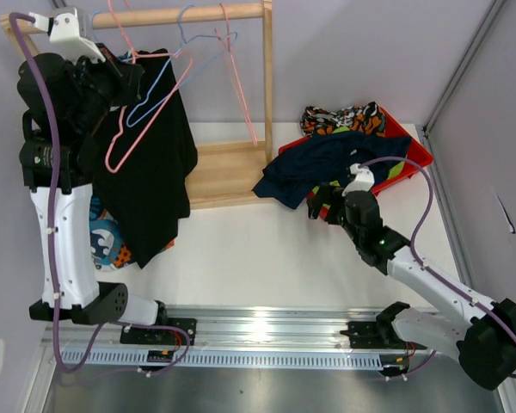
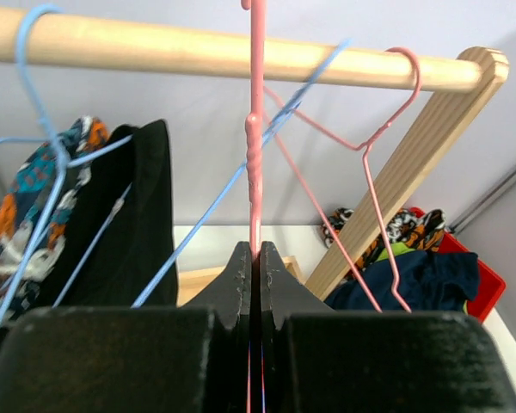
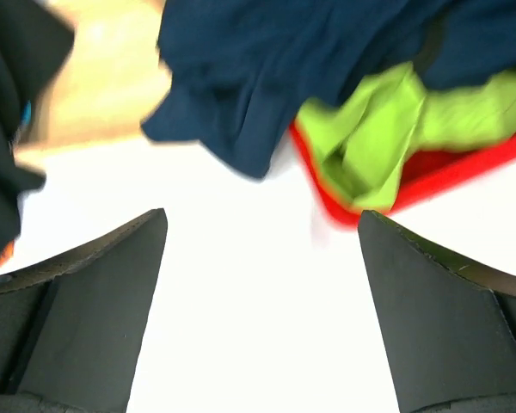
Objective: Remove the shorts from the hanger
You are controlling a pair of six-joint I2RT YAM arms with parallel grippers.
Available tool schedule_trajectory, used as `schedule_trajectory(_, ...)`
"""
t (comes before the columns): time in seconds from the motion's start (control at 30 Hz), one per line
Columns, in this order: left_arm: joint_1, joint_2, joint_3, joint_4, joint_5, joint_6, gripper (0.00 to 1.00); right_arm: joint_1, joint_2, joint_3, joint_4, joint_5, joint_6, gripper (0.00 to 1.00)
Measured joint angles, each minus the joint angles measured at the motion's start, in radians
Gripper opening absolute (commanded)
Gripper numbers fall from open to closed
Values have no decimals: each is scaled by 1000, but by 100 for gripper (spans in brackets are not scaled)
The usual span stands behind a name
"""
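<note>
My left gripper (image 2: 258, 251) is shut on the wire of a pink hanger (image 2: 256, 163) just below the wooden rod (image 2: 198, 52); in the top view the left gripper (image 1: 127, 76) sits high at the rack's left end. Black shorts (image 1: 150, 172) hang beside it on a blue hanger (image 2: 43, 146), with blue-orange patterned shorts (image 1: 112, 243) behind. Navy shorts (image 1: 327, 163) lie draped over the red tray's edge (image 1: 417, 155), next to lime green shorts (image 3: 387, 129) and camouflage shorts (image 1: 344, 119). My right gripper (image 3: 262, 215) is open and empty over the table, just short of the navy shorts (image 3: 284, 69).
A second pink hanger (image 2: 374, 146) and another blue one (image 1: 198, 39) hang on the rod. The rack's wooden post (image 1: 267, 77) and base (image 1: 228, 172) stand between the two arms. Grey walls close in behind and at the right.
</note>
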Motion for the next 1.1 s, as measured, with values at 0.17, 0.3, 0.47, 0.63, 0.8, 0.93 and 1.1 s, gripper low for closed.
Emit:
schedule_trajectory(0.17,-41,105,68,35,23,-7,0,83,-28,-45,-32,41,13,99)
schedule_trajectory(0.3,-82,223,137,61,31,-17,0,96,-69,-61,-51,67,14,99)
schedule_trajectory(0.47,-142,325,174,78,24,-25,0,97,-124,-82,-63,94,14,99)
schedule_trajectory(0.63,-177,375,195,100,21,-32,0,97,-159,-108,-85,106,14,99)
schedule_trajectory(0.8,-193,389,204,111,3,-36,0,97,-175,-123,-101,115,14,100)
schedule_trajectory(0.93,-204,388,204,113,-4,-35,18,97,-179,-127,-105,119,14,99)
schedule_trajectory(1.1,-211,363,188,109,-13,-24,42,97,-179,-127,-105,118,14,99)
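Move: The left hand holds the empty pink hanger. Its free spot on the rail lies about 13 cm ahead and 10 cm to the hand's right, roughly level with it. The blue hanger's hook sits some 2 cm to the left of that spot, the second pink hanger's hook about 4 cm to its right. The black shorts hang some 13 cm straight ahead of the left hand, about 25 cm lower. From the right hand the spot is around 17 cm ahead, 21 cm left and 35 cm up. Forward and to the right, some 15 cm in all, the left hand carries the pink hanger to the right part of the rail, dipping about 5 cm on the way so the hook comes down over the wood. There it pauses, then its fingers part, freeing the hanger's neck, and it starts easing back. The open, empty right hand backs off about 5 cm from the red box, sinking slightly. ##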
